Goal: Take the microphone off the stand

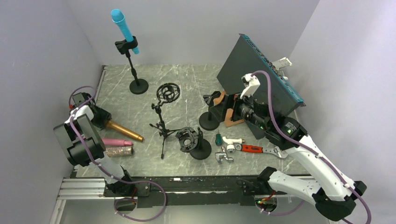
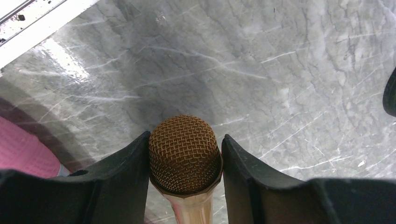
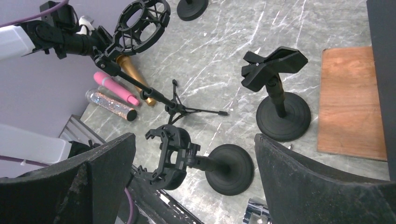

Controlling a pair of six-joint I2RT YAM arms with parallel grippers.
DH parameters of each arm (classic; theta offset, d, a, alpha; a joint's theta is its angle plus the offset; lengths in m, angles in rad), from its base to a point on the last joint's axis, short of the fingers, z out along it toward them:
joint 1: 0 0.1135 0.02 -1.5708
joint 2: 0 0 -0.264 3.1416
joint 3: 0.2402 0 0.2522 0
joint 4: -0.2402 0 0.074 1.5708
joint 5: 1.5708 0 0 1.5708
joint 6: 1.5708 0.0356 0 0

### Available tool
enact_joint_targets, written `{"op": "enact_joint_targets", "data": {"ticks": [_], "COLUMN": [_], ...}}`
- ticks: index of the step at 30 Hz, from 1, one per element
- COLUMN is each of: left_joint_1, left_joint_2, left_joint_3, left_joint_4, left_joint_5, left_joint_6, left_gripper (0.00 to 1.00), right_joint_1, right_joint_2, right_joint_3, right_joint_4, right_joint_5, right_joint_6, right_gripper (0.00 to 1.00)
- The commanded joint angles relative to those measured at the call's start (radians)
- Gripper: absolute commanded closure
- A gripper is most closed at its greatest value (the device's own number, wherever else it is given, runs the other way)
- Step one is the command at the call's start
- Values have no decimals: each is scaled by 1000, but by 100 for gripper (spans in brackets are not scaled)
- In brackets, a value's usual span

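A blue microphone [image 1: 123, 25] sits tilted in the clip of a black round-base stand [image 1: 138, 85] at the back left. A gold microphone [image 1: 123, 131] lies on the table at the left. My left gripper [image 1: 100, 116] is shut on its mesh head [image 2: 183, 154], one finger on each side. My right gripper [image 1: 218, 100] is open and empty, held above the table at the right. Its wrist view [image 3: 194, 186] looks down on empty stands.
A pink microphone [image 1: 116, 142] and a glitter one [image 1: 119, 150] lie near the left arm. A tripod stand with a shock mount [image 1: 167, 93], a shock-mount stand [image 1: 194, 142] and a clip stand [image 3: 280, 93] stand mid-table. Tools [image 1: 243, 148] and a dark panel [image 1: 257, 79] are at the right.
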Motion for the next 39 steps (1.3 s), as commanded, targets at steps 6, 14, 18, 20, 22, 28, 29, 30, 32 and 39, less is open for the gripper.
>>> {"op": "enact_joint_targets", "data": {"ticks": [6, 14, 18, 20, 22, 28, 29, 30, 32, 39], "left_joint_1": [-2, -16, -60, -102, -169, -446, -467, -481, -491, -493], "left_joint_2": [-70, -232, -406, -513, -624, -1061, -1117, -1164, -1237, -1486], "left_joint_3": [13, 48, 29, 19, 5, -283, -349, -397, -485, -697], "left_joint_4": [-18, -115, -152, -169, -179, 105, 158, 168, 152, 253], "left_joint_5": [-67, -156, -72, -9, 52, 237, 283, 313, 348, 602], "left_joint_6": [26, 119, 120, 109, 101, -5, -24, -41, -49, -84], "left_gripper": [25, 8, 10, 12, 14, 13, 6, 6, 7, 8], "right_joint_1": [4, 4, 2, 3, 5, 4, 4, 3, 3, 2], "right_joint_2": [-43, 8, 10, -1, -11, -61, -71, -81, -99, -191], "right_joint_3": [-14, 38, 27, 18, 15, 12, 18, 21, 18, -72], "right_joint_4": [22, -43, -70, -72, -77, -79, -81, -84, -84, -44], "right_joint_5": [27, 20, -22, -67, -98, -115, -112, -110, -112, -126], "right_joint_6": [-36, -163, -196, -205, -212, -235, -242, -250, -262, -236], "right_gripper": [0, 0, 0, 0, 0, 0, 0, 0, 0, 0]}}
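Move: The left hand still grips the gold microphone by its head, low over the table; the microphone's middle is about 12 cm right and 5 cm back. The pink one lies some 11 cm back and 5 cm right, the glitter one 5 cm nearer the base. The tripod stand is about 34 cm right and 6 cm back. From the right hand, the gold microphone is roughly 55 cm left, 6 cm ahead and 31 cm below. Open the left gripper to let go of the gold microphone's head, easing back a couple of centimetres. Lift clear by about 20 cm, then swing right about 24 cm and back towards the tripod stand, fingers tipping up and turning clockwise, sinking several centimetres at the end. Let the open, empty right gripper dip slightly, then draw back about 4 cm and a little right. ##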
